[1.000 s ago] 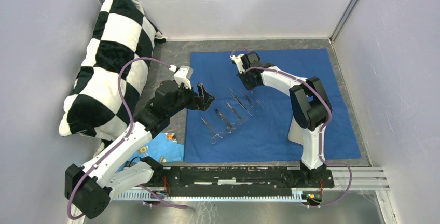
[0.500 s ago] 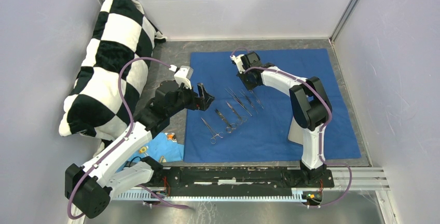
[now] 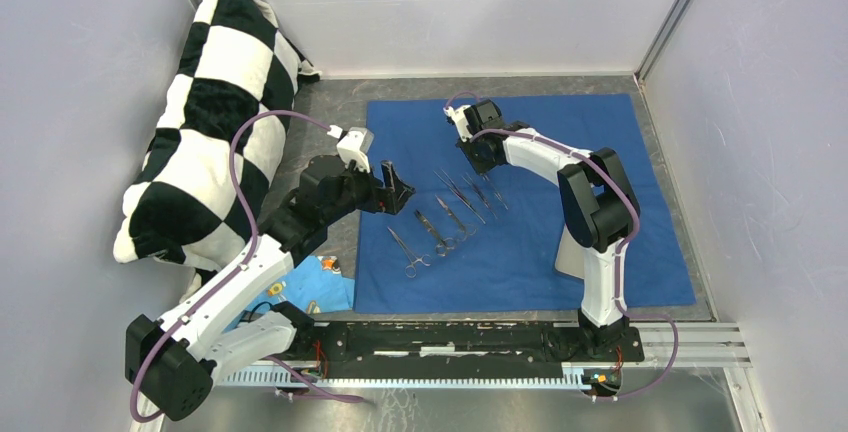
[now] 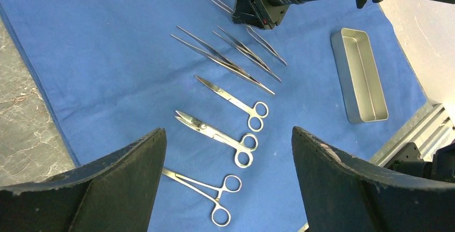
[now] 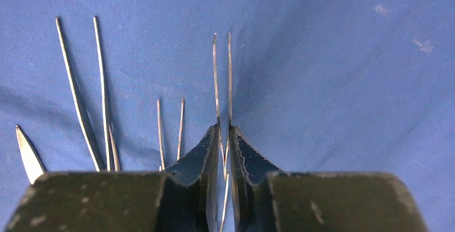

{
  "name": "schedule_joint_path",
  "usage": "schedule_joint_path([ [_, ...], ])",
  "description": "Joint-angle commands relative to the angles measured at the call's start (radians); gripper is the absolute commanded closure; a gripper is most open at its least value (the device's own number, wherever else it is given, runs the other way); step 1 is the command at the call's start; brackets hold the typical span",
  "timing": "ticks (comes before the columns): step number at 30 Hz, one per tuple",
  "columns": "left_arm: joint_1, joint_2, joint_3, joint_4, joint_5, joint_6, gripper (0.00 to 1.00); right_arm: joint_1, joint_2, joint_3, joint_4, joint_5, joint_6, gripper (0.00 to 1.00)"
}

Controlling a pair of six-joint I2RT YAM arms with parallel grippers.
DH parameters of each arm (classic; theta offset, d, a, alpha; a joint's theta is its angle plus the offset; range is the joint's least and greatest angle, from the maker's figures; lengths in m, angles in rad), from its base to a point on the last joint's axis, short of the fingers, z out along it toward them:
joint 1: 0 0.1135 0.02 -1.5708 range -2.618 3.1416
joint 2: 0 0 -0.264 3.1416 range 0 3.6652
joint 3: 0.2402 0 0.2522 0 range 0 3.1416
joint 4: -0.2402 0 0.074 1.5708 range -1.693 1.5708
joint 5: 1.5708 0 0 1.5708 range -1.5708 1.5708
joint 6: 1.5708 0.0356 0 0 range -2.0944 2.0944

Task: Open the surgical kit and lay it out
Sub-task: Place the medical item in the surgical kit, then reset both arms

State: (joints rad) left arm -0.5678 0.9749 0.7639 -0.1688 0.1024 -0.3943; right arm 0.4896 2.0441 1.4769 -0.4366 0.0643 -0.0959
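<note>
The dark blue cloth (image 3: 560,152) lies spread flat on the table. Several thin silver instruments (image 3: 445,217) lie in a slanted row on it; the left wrist view shows three scissor-like ones (image 4: 217,134) and several tweezers (image 4: 222,63). The steel tray (image 4: 359,76) stands empty on the cloth to their right. My left gripper (image 3: 397,189) is open and empty above the cloth's left part (image 4: 228,135). My right gripper (image 3: 478,157) is low at the far end of the row, shut on a pair of tweezers (image 5: 221,76) whose tips point away over the cloth (image 5: 349,81).
A black-and-white checkered pillow (image 3: 210,112) leans in the back left corner. A light blue cloth scrap (image 3: 315,287) lies by the left arm's base. Walls close the left, back and right. The arms' mounting rail (image 3: 480,342) runs along the near edge.
</note>
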Motion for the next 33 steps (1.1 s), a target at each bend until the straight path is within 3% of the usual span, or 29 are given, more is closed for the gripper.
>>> schedule_joint_path([
  [1, 0.0, 0.004, 0.026, 0.041, 0.017, 0.029, 0.08, -0.002, -0.007, 0.006, -0.015, 0.01, -0.008, 0.82],
  [15, 0.0, 0.004, 0.026, 0.042, 0.02, 0.029, 0.08, -0.001, -0.092, 0.019, -0.048, 0.004, 0.018, 0.74],
  [25, 0.0, 0.001, 0.027, 0.04, 0.017, 0.033, 0.08, -0.001, -0.374, -0.085, -0.059, -0.022, 0.051, 0.66],
  [33, 0.001, -0.013, 0.026, 0.043, 0.011, 0.043, 0.07, -0.002, -0.819, -0.358, -0.014, -0.013, 0.08, 0.54],
])
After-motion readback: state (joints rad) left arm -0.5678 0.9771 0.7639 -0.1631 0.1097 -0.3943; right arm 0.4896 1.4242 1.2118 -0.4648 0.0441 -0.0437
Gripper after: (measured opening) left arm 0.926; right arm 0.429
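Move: The right fingertips are still at the middle of the rightmost tweezers, low over the blue cloth and hardly 1 cm above them. The middle tweezers lie about 3 cm back and 2 cm to the left, the long tweezers some 3 cm back and 5 cm left, the metal tray roughly 14 cm back and 16 cm right, all about 1 cm lower. From the left hand the rightmost tweezers are around 15 cm ahead, 15 cm right and 18 cm below. The right fingers let go of the rightmost tweezers, spreading steadily while the hand stays low almost in place. Then the hand lifts off quickly, straight up at first and then up and back with a little to the right, some 16 cm higher in all and 7 cm back, away from the tweezers and towards the tray side, its fingers tipping up about 15 degrees. ##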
